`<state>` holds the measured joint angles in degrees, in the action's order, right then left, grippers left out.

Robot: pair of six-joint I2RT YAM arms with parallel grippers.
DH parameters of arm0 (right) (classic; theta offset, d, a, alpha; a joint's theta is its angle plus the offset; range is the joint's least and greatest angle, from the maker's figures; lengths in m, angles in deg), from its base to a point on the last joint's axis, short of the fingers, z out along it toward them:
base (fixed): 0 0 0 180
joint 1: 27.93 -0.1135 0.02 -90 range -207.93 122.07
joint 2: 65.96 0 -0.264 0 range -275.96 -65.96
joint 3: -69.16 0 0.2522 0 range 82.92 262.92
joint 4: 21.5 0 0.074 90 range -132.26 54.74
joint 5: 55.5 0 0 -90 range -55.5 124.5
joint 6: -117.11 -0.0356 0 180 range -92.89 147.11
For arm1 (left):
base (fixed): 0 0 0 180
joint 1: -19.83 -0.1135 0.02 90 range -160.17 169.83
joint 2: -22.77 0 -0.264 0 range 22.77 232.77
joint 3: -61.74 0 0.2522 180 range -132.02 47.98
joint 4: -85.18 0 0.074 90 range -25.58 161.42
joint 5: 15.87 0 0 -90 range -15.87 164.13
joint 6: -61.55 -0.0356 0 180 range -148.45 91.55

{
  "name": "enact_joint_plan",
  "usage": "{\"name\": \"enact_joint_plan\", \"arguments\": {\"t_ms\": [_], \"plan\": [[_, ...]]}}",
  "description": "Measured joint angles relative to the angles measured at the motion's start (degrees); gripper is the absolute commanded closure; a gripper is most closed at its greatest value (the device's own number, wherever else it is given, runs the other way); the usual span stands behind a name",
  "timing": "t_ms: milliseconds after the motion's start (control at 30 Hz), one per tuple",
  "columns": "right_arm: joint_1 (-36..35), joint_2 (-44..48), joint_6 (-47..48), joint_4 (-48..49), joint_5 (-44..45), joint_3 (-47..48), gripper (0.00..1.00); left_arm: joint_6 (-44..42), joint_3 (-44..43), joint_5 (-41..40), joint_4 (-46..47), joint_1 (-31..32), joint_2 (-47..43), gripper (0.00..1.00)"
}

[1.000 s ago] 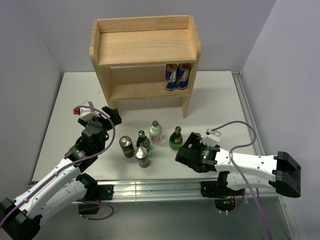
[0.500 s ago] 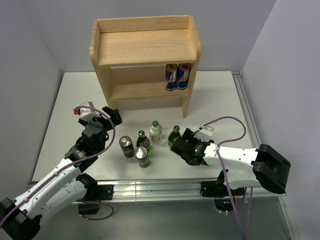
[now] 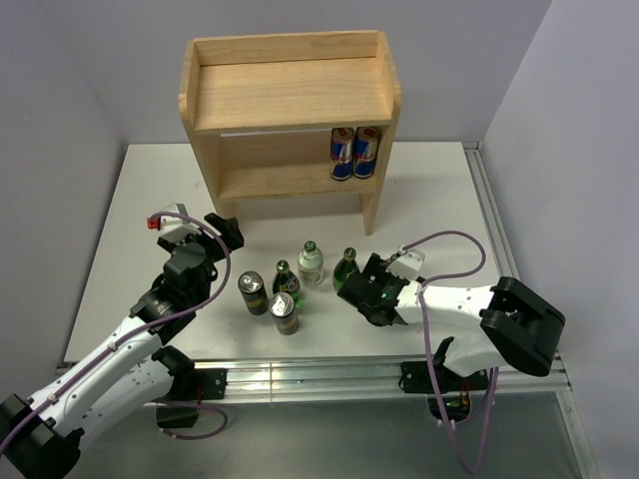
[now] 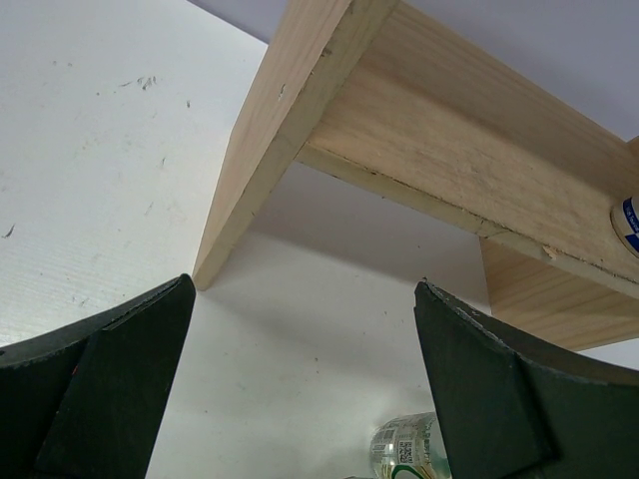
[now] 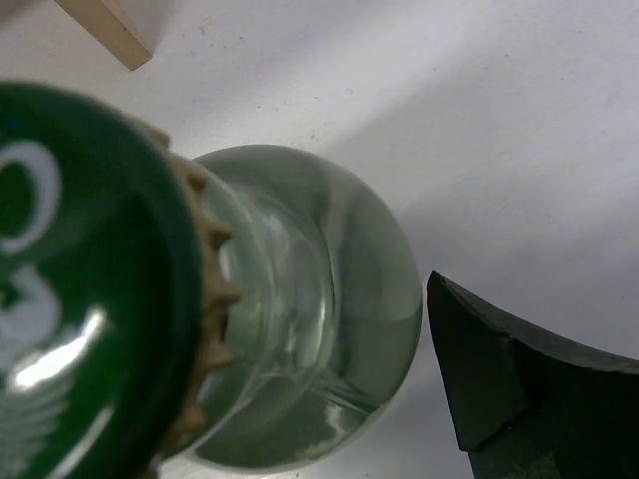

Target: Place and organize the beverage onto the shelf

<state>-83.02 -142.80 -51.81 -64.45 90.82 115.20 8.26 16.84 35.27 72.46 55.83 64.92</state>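
The light-wood shelf [image 3: 290, 95] stands at the back, with two blue-and-silver cans [image 3: 354, 152] on its lower tier at the right. On the table in front are a clear bottle [image 3: 311, 262], two dark green bottles [image 3: 287, 281] [image 3: 347, 267] and two dark cans [image 3: 253, 292] [image 3: 285, 314]. My right gripper [image 3: 359, 287] is open with its jaws around the right green bottle [image 5: 319, 329]. One finger [image 5: 509, 379] stands apart from the glass; the other is hidden behind the cap. My left gripper [image 3: 225, 232] is open and empty near the shelf's left leg [image 4: 265, 140].
A metal rail [image 3: 300, 377] runs along the table's near edge. Grey walls close in the table at the back and on both sides. The clear bottle also shows low in the left wrist view [image 4: 409, 451].
My right gripper has moved left and forward to the right green bottle, which now sits between its jaws. The left arm has not moved.
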Motion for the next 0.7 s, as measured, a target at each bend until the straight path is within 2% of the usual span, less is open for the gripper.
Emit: {"name": "enact_joint_plan", "arguments": {"t_ms": [233, 433, 533, 567, 633, 667, 700], "plan": [[0.7, -1.8, -0.7, 0.4, 2.6, 0.0, 0.04, 0.0, 0.0, 0.0, 0.0, 0.0, 0.0, 0.01], [1.9, -4.2, -0.3, 1.9, 4.4, 0.7, 0.15, 0.0, 0.0, 0.0, 0.0, 0.0, 0.0, 0.01], [2.7, -4.4, 1.0, 3.5, 4.5, 0.8, 0.32, 0.0, 0.0, 0.0, 0.0, 0.0, 0.0, 0.01], [3.0, -4.4, 1.7, 4.0, 4.8, 0.8, 0.55, 0.0, 0.0, 0.0, 0.0, 0.0, 0.0, 0.01], [4.1, -4.5, 2.8, 5.2, 4.9, 0.8, 0.69, 0.2, 0.0, 0.0, 0.0, 0.0, 0.0, 0.01], [4.6, -4.8, 3.4, 6.1, 4.9, 0.8, 0.8, 0.2, 0.0, 0.1, 0.0, 0.0, 0.0, 0.01], [5.0, -5.1, 3.9, 6.8, 5.1, 0.8, 0.84, 0.2, 0.0, 0.1, 0.0, 0.0, 0.0, 0.01]]}}
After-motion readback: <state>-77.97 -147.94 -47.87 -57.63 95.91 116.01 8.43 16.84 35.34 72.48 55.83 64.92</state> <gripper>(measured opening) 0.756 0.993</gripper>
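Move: The clear soda bottle stands just beyond the right hand, about 3 cm ahead and 1 cm to its right, its middle some 2 cm higher. A green bottle is about level with the hand, 8 cm to its left; a second clear bottle is 15 cm left and 2 cm farther out. The foot of the shelf's right leg is some 7 cm ahead and 3 cm left. From the left hand the soda bottle lies about 29 cm right, 3 cm back and 17 cm down. Forward and a little to its right, about 3 cm at an unchanging height, the right hand slides in around the body of the clear soda bottle. The wrist turns only slightly clockwise, and the wide-open fingers begin closing partway along, narrowing by about a quarter until they pinch the bottle. ##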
